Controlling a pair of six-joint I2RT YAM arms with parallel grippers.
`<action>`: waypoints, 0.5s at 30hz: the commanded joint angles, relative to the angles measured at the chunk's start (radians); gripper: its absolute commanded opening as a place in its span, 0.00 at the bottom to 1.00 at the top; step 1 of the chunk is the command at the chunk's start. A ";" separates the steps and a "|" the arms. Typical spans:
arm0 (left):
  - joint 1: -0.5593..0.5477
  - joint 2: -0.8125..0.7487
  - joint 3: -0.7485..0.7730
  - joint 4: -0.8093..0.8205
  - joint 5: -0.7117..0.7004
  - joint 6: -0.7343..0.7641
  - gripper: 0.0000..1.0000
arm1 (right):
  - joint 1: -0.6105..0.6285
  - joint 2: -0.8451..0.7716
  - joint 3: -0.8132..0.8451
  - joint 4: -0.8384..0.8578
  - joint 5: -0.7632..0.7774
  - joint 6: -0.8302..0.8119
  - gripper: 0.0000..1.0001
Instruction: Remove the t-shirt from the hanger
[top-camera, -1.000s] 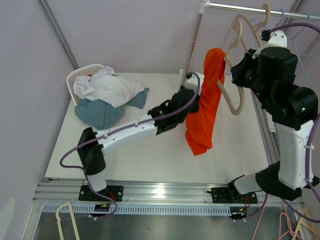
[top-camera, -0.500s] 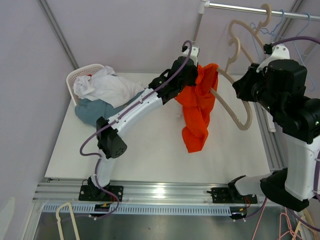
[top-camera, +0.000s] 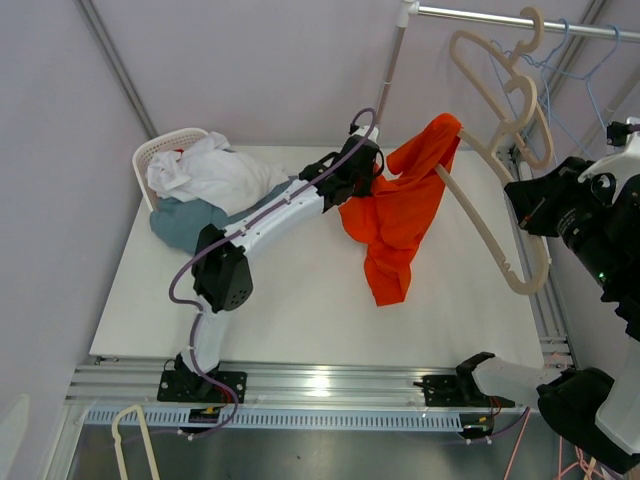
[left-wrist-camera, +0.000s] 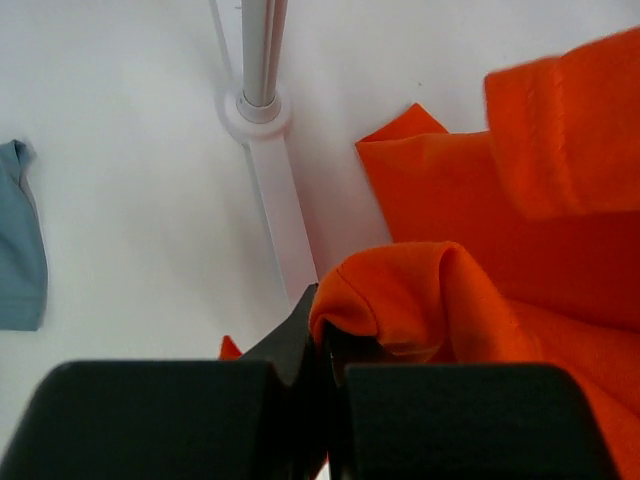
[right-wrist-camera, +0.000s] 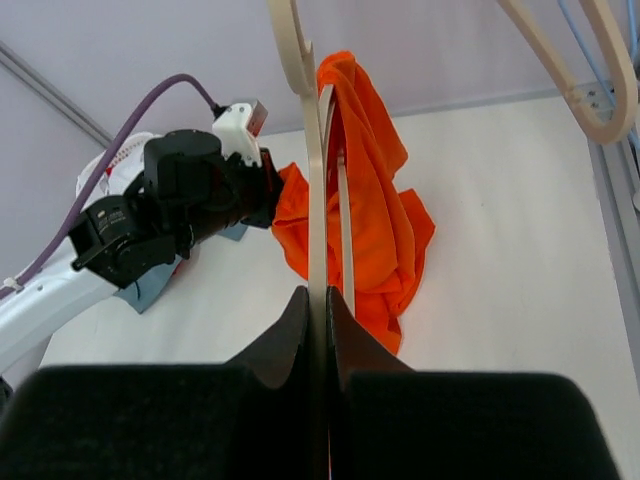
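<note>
An orange t-shirt hangs bunched above the table, one end still draped over the arm of a beige hanger. My left gripper is shut on a fold of the t-shirt at its left side. My right gripper is shut on the hanger, held up at the right; the shirt hangs on the hanger's far end.
A white basket with white and teal clothes sits at the back left. A clothes rail with more hangers runs across the upper right; its pole stands on the table behind the shirt.
My right gripper has pulled the hanger right and toward the front. My left gripper moved lower beside the shirt, gripping the fabric, and the shirt has stretched out between the two.
</note>
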 joint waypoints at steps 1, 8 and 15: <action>0.050 -0.052 0.023 -0.006 0.014 -0.036 0.01 | 0.000 0.073 0.137 -0.044 -0.003 -0.005 0.00; 0.119 -0.105 -0.027 0.029 0.040 -0.047 0.01 | 0.000 0.120 -0.102 -0.066 -0.221 -0.006 0.00; 0.151 -0.106 0.055 -0.018 0.011 -0.030 0.01 | 0.002 -0.053 -0.182 0.125 -0.239 0.025 0.00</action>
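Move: The orange t-shirt, still hooked over the far end of the wooden hanger in the right gripper, has its middle about 22 cm ahead, 5 cm left and 28 cm below the right hand. The left hand already pinches its edge; the white basket it heads for lies roughly 45 cm left, 14 cm ahead and 17 cm down. The grey shirt pile is some 35 cm left, 11 cm ahead, 18 cm down; the rack post's foot is 9 cm ahead, 1 cm left, 20 cm down. The t-shirt's pinched edge is drawn left by about 7 cm and forward by nearly 4 cm, towards the basket side, with the left fingers staying shut. Meanwhile the right hand keeps its grip on the hanger and, after a tiny rise, sinks about 10 cm while following left and a little forward, tipping its fingers down some 20 degrees and turning slightly counter-clockwise. ##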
